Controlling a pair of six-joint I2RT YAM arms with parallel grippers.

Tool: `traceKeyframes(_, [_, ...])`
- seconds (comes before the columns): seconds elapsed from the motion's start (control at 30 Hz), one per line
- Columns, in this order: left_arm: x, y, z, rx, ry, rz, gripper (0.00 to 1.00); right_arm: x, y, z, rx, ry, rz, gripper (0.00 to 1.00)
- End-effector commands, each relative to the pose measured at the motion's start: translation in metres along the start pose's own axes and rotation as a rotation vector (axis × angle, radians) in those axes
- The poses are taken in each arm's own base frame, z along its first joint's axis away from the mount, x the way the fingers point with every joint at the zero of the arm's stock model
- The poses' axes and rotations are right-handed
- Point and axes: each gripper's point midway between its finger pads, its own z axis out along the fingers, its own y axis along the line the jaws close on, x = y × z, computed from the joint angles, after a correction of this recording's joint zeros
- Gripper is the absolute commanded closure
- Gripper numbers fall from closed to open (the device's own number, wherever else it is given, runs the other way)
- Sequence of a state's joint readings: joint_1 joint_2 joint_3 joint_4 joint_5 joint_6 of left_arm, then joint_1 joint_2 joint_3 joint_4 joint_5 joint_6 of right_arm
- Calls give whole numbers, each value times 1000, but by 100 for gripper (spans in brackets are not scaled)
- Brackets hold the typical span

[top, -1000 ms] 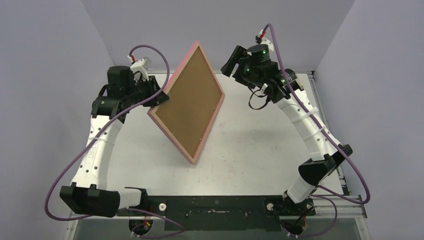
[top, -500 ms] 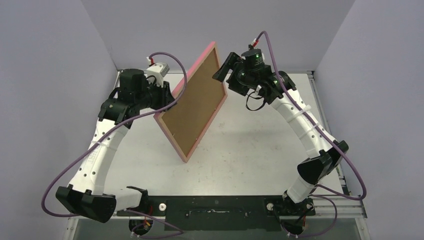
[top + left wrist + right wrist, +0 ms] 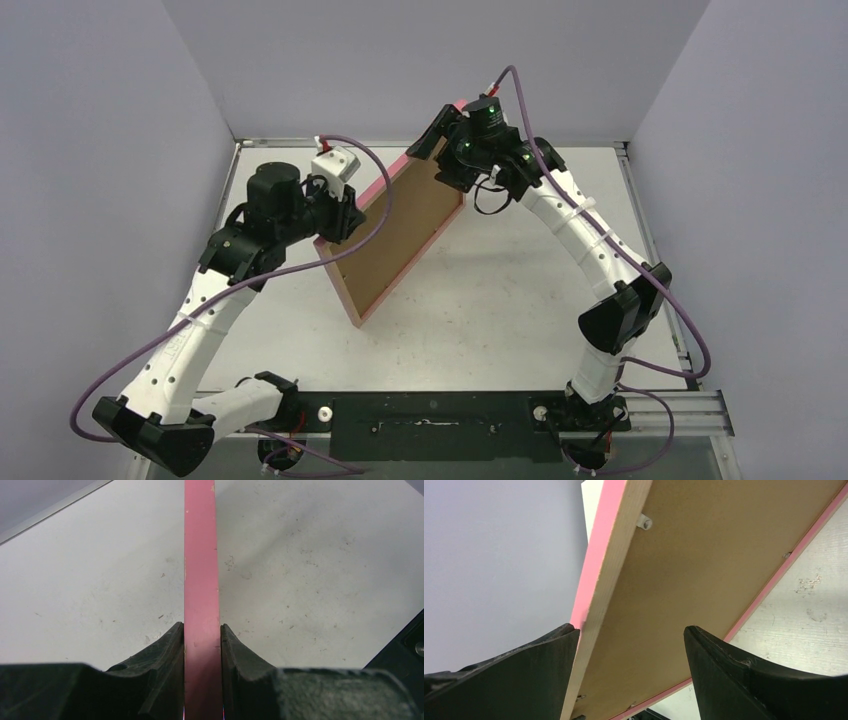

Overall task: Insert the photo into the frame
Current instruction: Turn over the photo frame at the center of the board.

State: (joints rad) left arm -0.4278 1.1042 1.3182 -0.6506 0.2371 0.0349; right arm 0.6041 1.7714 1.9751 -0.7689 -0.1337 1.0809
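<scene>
The frame [image 3: 339, 285] stands tilted on edge above the table, its pink rim around a brown backing board [image 3: 400, 235] that faces the camera. My left gripper [image 3: 335, 215] is shut on the frame's left edge; in the left wrist view the pink edge [image 3: 200, 555] runs straight up from between the two pads of the gripper [image 3: 201, 626]. My right gripper [image 3: 440, 158] is open and straddles the frame's top corner. In the right wrist view, its left finger [image 3: 549, 655] lies by the pink face beside the tan wood rim [image 3: 619, 545]. Its right finger [image 3: 724, 670] stands off the backing board [image 3: 704, 565]. The photo is out of view.
The white table [image 3: 520, 300] lies under the frame, with grey walls close on three sides. A small metal clip [image 3: 644, 523] shows on the frame's back. A rail [image 3: 680, 405] runs along the table's near right edge.
The left arm has carried the frame right and toward the table's middle, turning it. The right gripper has moved left onto the frame's top corner, its jaws now on both sides of it.
</scene>
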Motion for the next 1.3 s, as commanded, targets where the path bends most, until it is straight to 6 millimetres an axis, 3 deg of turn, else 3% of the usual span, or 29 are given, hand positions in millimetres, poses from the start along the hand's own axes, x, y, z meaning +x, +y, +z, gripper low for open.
traceKeyframes(0.0, [-58, -14, -11, 18, -212, 154, 100, -12, 20, -20, -34, -53, 23, 21])
traceKeyframes(0.27, [-62, -36, -2, 49, -226, 211, 100, -8, 10, -18, 39, -43, 16, 23])
traceKeyframes(0.4, [-61, -39, 0, 46, -227, 212, 99, 0, -1, -22, 79, -16, 17, 38])
traceKeyframes(0.7, [-58, -56, 6, 135, -275, 227, 40, 2, -24, -28, 101, 23, 55, 67])
traceKeyframes(0.83, [-66, -86, 1, 295, -311, 167, 13, -12, -37, -37, 99, 10, 60, 75])
traceKeyframes(0.93, [-81, -110, -11, 429, -371, 107, 8, -23, -48, -41, 89, 16, 37, 77])
traceKeyframes(1.1, [-98, -130, -21, 552, -437, 34, 7, -37, -75, -43, 44, 32, -1, 77])
traceKeyframes(1.27, [-86, -108, 7, 444, -383, -13, 7, -49, -87, -49, -87, 31, -38, 79])
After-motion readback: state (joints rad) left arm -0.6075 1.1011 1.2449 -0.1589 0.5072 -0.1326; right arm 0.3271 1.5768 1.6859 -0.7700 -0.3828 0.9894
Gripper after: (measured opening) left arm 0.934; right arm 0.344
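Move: My left fingers already hold the upper rim of the tilted photo frame; the stretch of that rim I want in my right hand is about 10 cm ahead of the left hand and 10 cm to its right, near its height. From my open right hand, that stretch lies roughly 2 cm ahead and 3 cm left, about level. The frame's far corner is some 8 cm ahead, 5 cm right and 3 cm higher; its middle about 6 cm back, 5 cm left, 12 cm down. With my left hand I bring the rim about 4 cm right and slightly back into my right fingers, which ease a little back and down and pinch it. My left fingers then open wide and let go; that hand goes up and right, rolling its left side down, while my right hand draws the upper rim some 9 cm right, sinking slightly, attitude nearly unchanged. ##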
